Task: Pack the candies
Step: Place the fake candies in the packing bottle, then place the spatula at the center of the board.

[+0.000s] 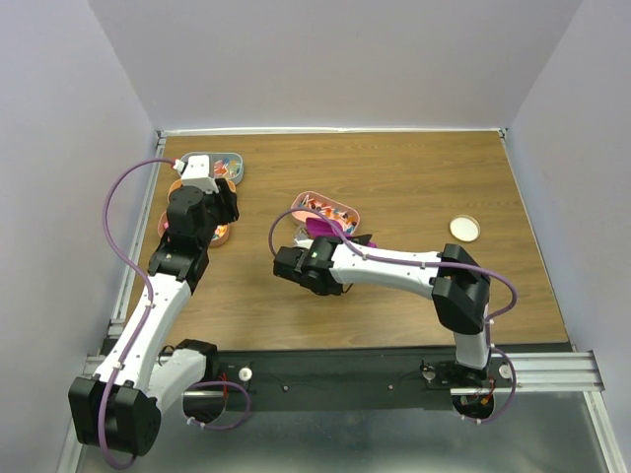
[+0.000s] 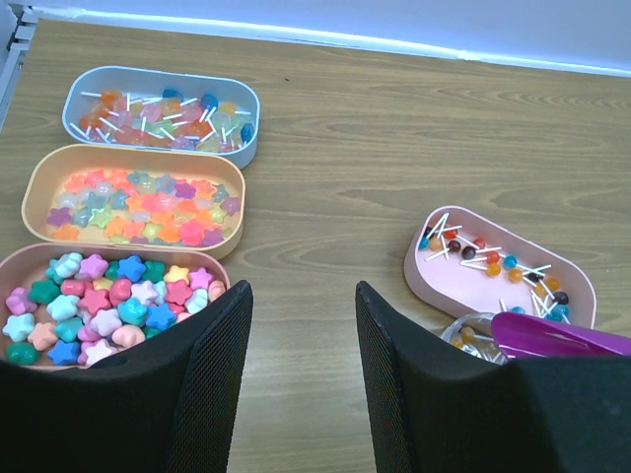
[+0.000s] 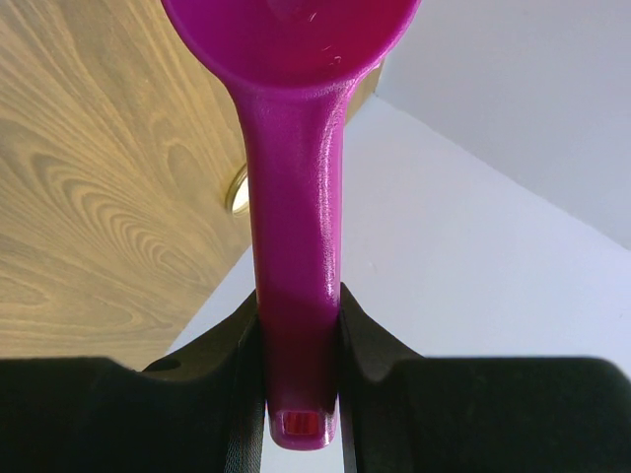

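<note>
The candies fill three trays at the left: lollipops in a light blue tray [image 2: 158, 113], small stars in an orange tray [image 2: 133, 202], pastel stars in a pink tray [image 2: 99, 301]. More lollipops lie in a pink tray [image 2: 498, 266] at mid-table [image 1: 325, 209]. A clear jar [image 2: 471, 330] beside it holds a few candies. My left gripper [image 2: 302, 291] hangs open over bare wood next to the left trays [image 1: 223, 205]. Over the jar, my right gripper [image 3: 301, 305] is shut on the handle of the magenta scoop [image 3: 291, 148], whose bowl [image 1: 320, 228] points away from the wrist.
A round cream lid [image 1: 464, 228] lies alone on the right side of the table. White walls close the table at the back and both sides. The right forearm [image 1: 394, 266] stretches across the table's front middle.
</note>
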`<state>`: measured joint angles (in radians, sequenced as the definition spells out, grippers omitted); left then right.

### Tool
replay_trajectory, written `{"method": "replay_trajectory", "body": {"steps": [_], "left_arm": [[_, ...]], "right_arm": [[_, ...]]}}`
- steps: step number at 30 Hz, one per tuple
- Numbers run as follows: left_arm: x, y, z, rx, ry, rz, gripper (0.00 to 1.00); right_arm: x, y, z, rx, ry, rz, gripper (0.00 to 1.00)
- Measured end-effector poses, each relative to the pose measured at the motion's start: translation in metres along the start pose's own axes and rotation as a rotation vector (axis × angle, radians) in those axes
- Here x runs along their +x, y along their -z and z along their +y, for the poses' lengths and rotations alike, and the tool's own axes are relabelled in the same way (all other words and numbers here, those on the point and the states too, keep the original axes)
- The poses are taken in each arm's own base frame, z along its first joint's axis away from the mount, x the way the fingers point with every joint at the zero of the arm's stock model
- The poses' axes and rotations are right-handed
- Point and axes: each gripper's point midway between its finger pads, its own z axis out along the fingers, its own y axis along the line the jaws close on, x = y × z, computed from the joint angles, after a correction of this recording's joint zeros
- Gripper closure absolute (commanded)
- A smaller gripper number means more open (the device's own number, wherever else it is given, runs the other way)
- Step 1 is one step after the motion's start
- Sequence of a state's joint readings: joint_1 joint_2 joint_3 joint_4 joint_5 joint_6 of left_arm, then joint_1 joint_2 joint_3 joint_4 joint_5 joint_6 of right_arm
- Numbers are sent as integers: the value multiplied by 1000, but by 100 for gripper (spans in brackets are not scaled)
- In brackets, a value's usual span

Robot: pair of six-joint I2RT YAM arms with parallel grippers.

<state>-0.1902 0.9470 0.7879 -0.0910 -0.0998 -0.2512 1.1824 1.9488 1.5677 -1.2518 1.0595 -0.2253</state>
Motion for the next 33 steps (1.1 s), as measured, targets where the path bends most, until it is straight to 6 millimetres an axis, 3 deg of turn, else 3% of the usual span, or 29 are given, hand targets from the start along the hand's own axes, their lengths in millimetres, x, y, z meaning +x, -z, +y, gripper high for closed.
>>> {"method": "replay_trajectory", "body": {"steps": [11, 21, 26, 31, 33], "left_arm": [[2, -1, -8, 48, -1, 1, 46], [37, -7, -60, 325, -24, 116, 46], [41, -3, -84, 419, -25, 130, 46], [50, 3, -111, 494, -12, 158, 46], [52, 4, -116, 505, 1, 166, 46]], "right_arm": [[-8, 6, 6, -96, -101, -58, 99], [-7, 20, 5, -328, -400, -302, 99], [6, 3, 8, -426, -547, -355, 99], [11, -8, 22, -501, -621, -381, 99], [20, -25, 25, -522, -705, -350, 99]]}}
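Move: The packing bottle stands about 3 cm ahead of the left gripper, some 16 cm to its right and 19 cm below. The pink candy tray is some 12 cm ahead of that gripper and 20 cm to its right. The right gripper holds the purple scoop, its bowl tipped over the bottle. That tray lies about 17 cm ahead of the right gripper and 6 cm to its left; the bottle is some 7 cm ahead and 11 cm to its left. Both are about 13 cm below. Keep the right gripper shut on the scoop handle and roll the scoop back some 50 degrees, left side rising, so its bowl leaves the bottle and comes over the pink tray; drift slightly left and back first, then about 4 cm right and 3 cm down. Meanwhile swing the open left gripper about 12 cm right towards the bottle, sinking a little and turning clockwise some 30 degrees. ##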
